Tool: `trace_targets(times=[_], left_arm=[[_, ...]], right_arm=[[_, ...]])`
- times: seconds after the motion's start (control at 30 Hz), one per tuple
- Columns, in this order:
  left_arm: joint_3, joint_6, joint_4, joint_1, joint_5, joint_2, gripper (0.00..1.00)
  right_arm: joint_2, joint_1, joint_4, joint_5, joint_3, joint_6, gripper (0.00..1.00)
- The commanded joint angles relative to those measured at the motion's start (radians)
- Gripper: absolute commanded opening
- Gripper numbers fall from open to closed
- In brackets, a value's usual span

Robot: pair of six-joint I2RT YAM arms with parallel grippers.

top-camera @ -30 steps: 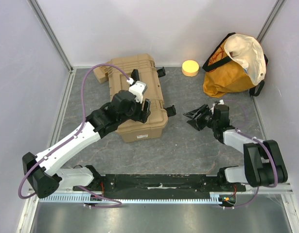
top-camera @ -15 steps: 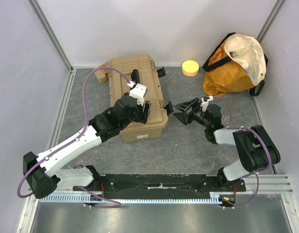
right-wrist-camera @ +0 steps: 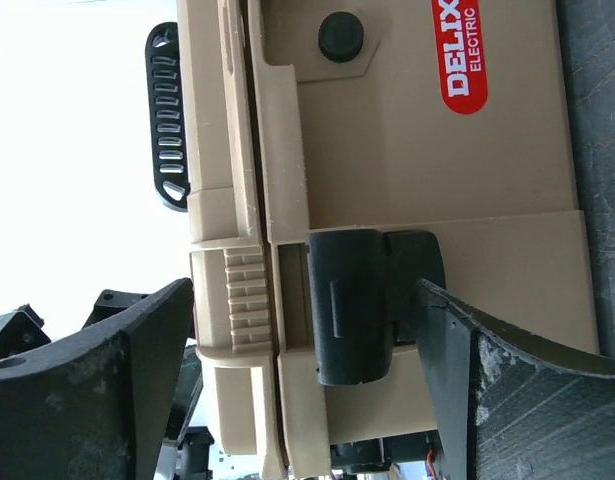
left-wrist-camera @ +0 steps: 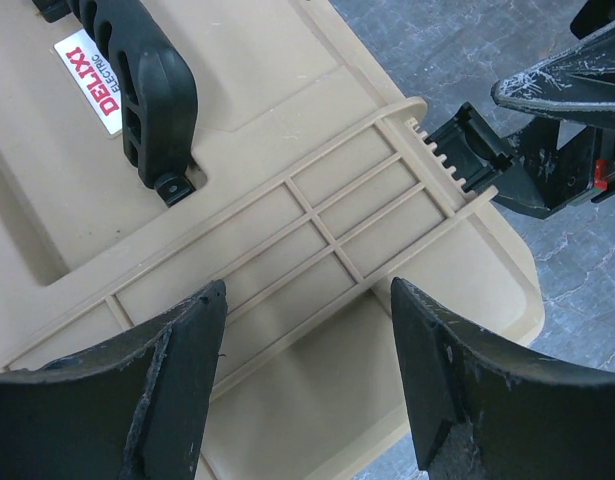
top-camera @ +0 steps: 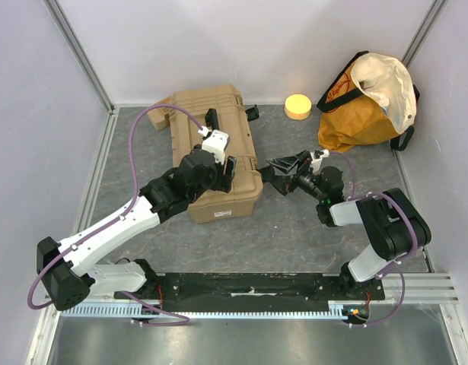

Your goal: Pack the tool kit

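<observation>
The tan tool kit lies on the table at centre left, lid down, with a black handle and a red-white label. My left gripper hovers open just above the near end of the lid, and only tan plastic shows between its fingers. My right gripper points left at the box's right side and stands wide open. One black latch sits between its fingertips, and I see no contact. That same latch juts out from the box edge in the left wrist view.
An orange-yellow cloth bag stands at the back right, with a round yellow object to its left. A small tan block lies behind the box's far left corner. Grey walls close in on both sides.
My right gripper has swung left to the box's side latch and opened wider. The left gripper has stayed almost still over the lid and stayed open.
</observation>
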Motion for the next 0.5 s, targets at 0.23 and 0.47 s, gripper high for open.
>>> trace_targets(times=[0.23, 0.47], left_arm=[[-0.051, -0.080, -0.246, 0.005, 0.028, 0.087, 0.73], [-0.051, -0.078, -0.249, 0.005, 0.019, 0.087, 0.73]], right_arm=[[0.165, 0.057, 0.301, 0.010, 0.003, 0.050, 0.98], [0.229, 0.095, 0.424, -0.012, 0.045, 0.094, 0.98]])
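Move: The open near latch on the case's right side lies just off the right fingertips, about 3 cm to the left, 1 cm ahead and some 2 cm below the hand point. The far latch is about 17 cm ahead and 7 cm left, also around 2 cm lower; the case handle is some 15 cm ahead, 17 cm left and 4 cm higher. From the left hand, over the lid, the near latch lies about 9 cm right, 3 cm ahead and 5 cm below. The right hand's upper finger comes onto the near latch and pushes it down along the case's side: the hand sinks about 5 cm while easing some 3 cm left, towards the case, its fingers wide open and tipping slightly downward. The left hand stays put, its fingers still resting on the lid. ##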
